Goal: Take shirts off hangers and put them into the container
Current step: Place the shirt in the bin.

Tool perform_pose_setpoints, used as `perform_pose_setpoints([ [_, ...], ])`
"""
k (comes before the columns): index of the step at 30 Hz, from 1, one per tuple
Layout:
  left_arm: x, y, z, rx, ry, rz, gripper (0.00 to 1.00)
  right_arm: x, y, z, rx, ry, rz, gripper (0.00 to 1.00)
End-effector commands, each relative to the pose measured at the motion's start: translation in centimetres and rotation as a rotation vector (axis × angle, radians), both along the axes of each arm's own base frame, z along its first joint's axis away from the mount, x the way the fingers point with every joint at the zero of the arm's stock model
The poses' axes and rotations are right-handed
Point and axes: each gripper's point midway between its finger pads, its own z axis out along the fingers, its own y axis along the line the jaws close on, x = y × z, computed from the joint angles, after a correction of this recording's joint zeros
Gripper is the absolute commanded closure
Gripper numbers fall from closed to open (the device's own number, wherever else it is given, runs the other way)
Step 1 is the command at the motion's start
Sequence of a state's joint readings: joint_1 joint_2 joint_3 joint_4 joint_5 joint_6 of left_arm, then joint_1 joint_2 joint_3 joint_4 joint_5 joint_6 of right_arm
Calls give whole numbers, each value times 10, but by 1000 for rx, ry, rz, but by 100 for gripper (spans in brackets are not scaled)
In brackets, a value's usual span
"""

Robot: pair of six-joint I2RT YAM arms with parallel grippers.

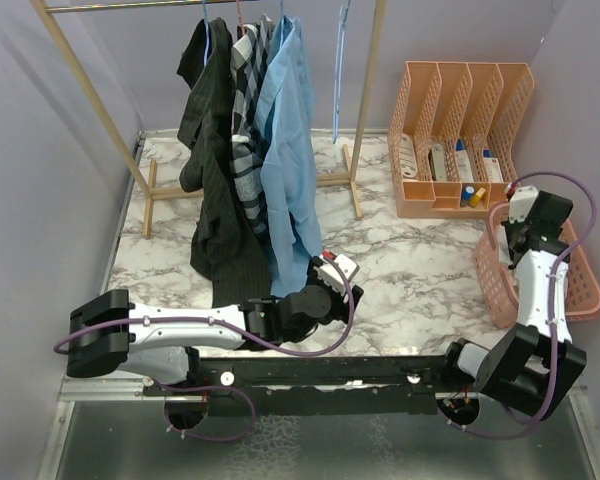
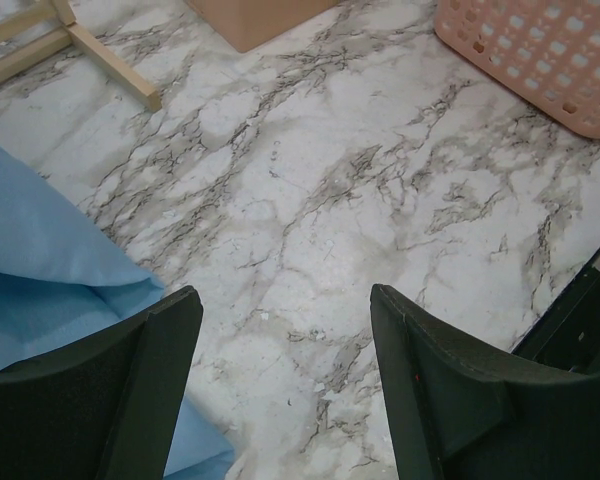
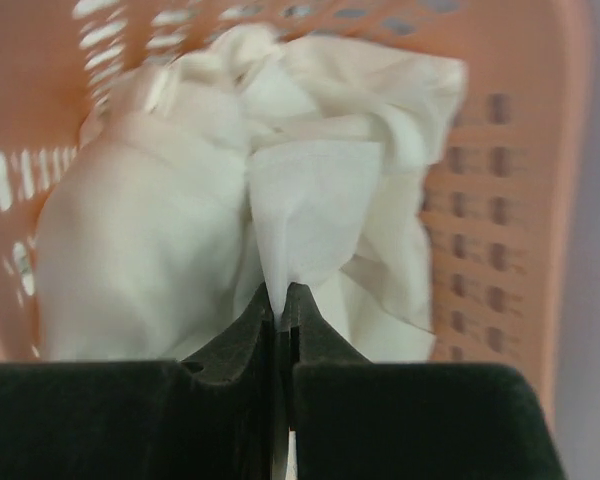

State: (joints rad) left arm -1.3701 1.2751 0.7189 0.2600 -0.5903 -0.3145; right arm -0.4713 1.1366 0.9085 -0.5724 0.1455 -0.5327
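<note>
Three shirts hang on the wooden rack: a black pinstriped shirt [image 1: 215,180], a checked shirt [image 1: 248,130] and a light blue shirt [image 1: 290,140]. An empty light blue hanger [image 1: 342,60] hangs to their right. My left gripper [image 2: 283,295] is open well above the table, with the light blue shirt's hem [image 2: 50,270] against its left finger and nothing between the jaws. My right gripper [image 3: 283,295] is shut on a fold of the white shirt [image 3: 180,200], which lies bunched inside the salmon-pink container [image 3: 500,200]. In the top view the container [image 1: 580,290] sits at the right edge, under the right wrist.
A peach file organizer [image 1: 465,130] with small items stands at the back right. The rack's wooden feet [image 1: 150,200] rest on the marble table behind the left arm. The container's corner [image 2: 540,50] and a rack foot [image 2: 110,65] show in the left wrist view.
</note>
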Motion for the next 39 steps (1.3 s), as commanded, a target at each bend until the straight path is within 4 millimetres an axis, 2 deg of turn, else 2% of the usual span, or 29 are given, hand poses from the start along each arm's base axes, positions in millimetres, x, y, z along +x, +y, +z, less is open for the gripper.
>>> perform_pose_setpoints([
  [1, -2, -10, 7, -13, 1, -18, 29, -5, 16, -51, 82, 113, 111, 99],
  [6, -2, -12, 6, 5, 11, -20, 29, -22, 22, -111, 136, 260, 137, 99],
  [9, -1, -10, 6, 27, 11, -12, 29, -27, 25, -125, 189, 278, 130, 96],
  [10, -1, -9, 6, 34, 9, -7, 29, -26, 26, -124, 202, 268, 127, 92],
  [13, 1, -7, 10, 39, 6, 1, 28, -17, 29, -106, 222, 203, 120, 62],
  [14, 1, -6, 11, 42, 3, 3, 27, -12, 29, -94, 221, 166, 117, 49],
  [15, 2, -6, 12, 43, 0, 6, 27, -7, 28, -81, 216, 129, 113, 41],
  [17, 3, -6, 14, 52, -3, 11, 26, 4, 28, -51, 206, 50, 108, 31],
  [19, 3, -5, 14, 66, -4, 15, 26, 15, 27, -12, 190, -34, 116, 27],
  [23, 3, -6, 16, 73, -4, 14, 26, 30, 31, 57, 168, -181, 147, 27],
  [28, 4, -4, 20, 75, -5, 21, 26, 38, 48, 127, 173, -309, 238, 27],
  [30, 5, -2, 22, 73, -8, 29, 26, 39, 66, 150, 208, -349, 316, 27],
  [34, 8, 4, 26, 63, -13, 61, 26, 31, 126, 205, 327, -459, 577, 27],
  [37, 9, 9, 27, 58, -11, 78, 26, 21, 164, 256, 413, -573, 711, 27],
  [39, 9, 12, 25, 60, -4, 91, 26, 15, 182, 293, 473, -642, 771, 31],
])
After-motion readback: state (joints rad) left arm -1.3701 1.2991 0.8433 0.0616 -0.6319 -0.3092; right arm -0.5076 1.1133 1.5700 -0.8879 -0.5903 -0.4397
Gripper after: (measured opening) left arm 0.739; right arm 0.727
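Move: The right gripper, shut on a corner of the white shirt, is already over the bin: its middle lies almost straight below, about 8 cm down. The shirt heap starts some 4 cm ahead and 10 cm below. The orange organizer stands roughly 18 cm ahead and 17 cm to the left, the small bottles in its front tray about 12 cm ahead and 15 cm left. From the left gripper, the bin is about 39 cm right, 8 cm ahead and 11 cm lower. Lower the right gripper about 8 cm farther into the bin with the shirt corner still pinched, then open the fingers wide to let it go. Pull straight up out of the bin and on to some 30 cm above that low point, swinging about 10 cm left late in the climb while the wrist tips the fingers up and turns counter-clockwise. ##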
